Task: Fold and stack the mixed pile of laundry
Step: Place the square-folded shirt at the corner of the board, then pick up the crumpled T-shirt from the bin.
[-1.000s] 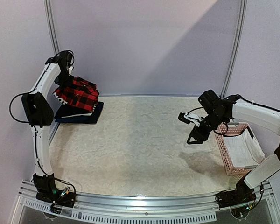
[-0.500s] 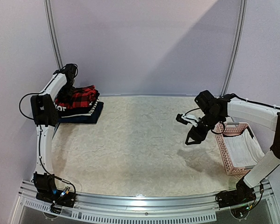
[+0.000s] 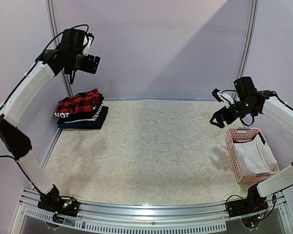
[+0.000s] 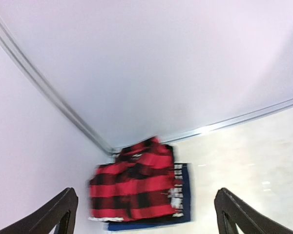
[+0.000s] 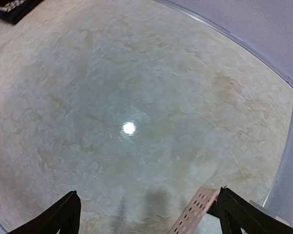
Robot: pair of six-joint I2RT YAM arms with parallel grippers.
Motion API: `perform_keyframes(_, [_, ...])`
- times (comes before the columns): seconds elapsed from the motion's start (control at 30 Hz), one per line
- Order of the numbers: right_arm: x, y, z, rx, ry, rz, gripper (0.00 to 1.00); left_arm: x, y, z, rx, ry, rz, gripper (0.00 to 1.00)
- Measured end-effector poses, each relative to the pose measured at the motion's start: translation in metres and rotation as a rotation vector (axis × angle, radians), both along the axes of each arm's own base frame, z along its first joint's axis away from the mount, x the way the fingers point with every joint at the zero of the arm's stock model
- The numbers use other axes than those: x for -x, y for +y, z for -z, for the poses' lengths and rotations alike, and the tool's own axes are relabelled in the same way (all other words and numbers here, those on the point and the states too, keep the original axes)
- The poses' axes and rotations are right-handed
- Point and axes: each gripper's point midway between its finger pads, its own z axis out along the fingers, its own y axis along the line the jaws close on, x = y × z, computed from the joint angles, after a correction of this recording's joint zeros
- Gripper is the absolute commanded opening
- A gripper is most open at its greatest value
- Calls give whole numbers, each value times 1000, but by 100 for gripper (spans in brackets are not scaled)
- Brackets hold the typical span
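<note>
The laundry pile is a folded stack (image 3: pixel 81 111) at the table's back left corner. A red-and-black plaid shirt (image 3: pixel 79 102) lies on top of a black tee with white print and navy clothes (image 3: pixel 90 122). My left gripper (image 3: pixel 89 64) hangs high above the stack, open and empty. In the left wrist view the plaid shirt (image 4: pixel 132 187) and the navy layer (image 4: pixel 184 195) lie far below my left gripper (image 4: pixel 145 191). My right gripper (image 3: pixel 218 117) hovers open and empty over the table's right side. In its own view the right gripper (image 5: pixel 149 192) frames bare table.
A pink slatted basket (image 3: pixel 233 156) with a white cloth (image 3: pixel 255 157) in it stands at the right edge, just below my right gripper. Its corner (image 5: pixel 195 214) shows in the right wrist view. The stack's dark edge (image 5: pixel 12 9) shows at that view's top left.
My left gripper set the plaid shirt on the stack, opened and rose well above it. My right gripper opened wider and moved back and right, toward the basket.
</note>
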Motion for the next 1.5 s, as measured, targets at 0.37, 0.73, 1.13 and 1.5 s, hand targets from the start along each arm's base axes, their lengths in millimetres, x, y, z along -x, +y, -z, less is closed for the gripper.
perform_keyframes(0.37, [14,-95,-1,50,27,266,92,76,-124,224,407,537,447,100])
perform_keyframes(0.73, [104,-221,76,448,306,496,80,140,-191,210,427,514,754,100])
perform_keyframes(1.13, [104,-275,90,674,321,516,51,100,-151,240,258,476,405,100])
perform_keyframes(1.5, [103,-280,120,669,389,496,23,102,-124,221,202,362,352,100])
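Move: Below and off to the right hand's right lies the basket's white cloth, its middle about 24 cm right, 12 cm back and 15 cm down. The pink basket around it is centred roughly 22 cm right and 12 cm back. From the high left hand, the cloth is some 68 cm right, 24 cm back and 36 cm down; the red-black shirt tops the stack about 6 cm ahead, 17 cm left and 31 cm down. Swinging about 28 cm right, then also back and down, the right hand goes from over the table to the right part of the white cloth, turning clockwise, rolling its left side down and partly closing there. The open left hand sweeps down some 22 cm, back and right of the laid shirt, swings clockwise, then eases partway back forward and left over bare table. ##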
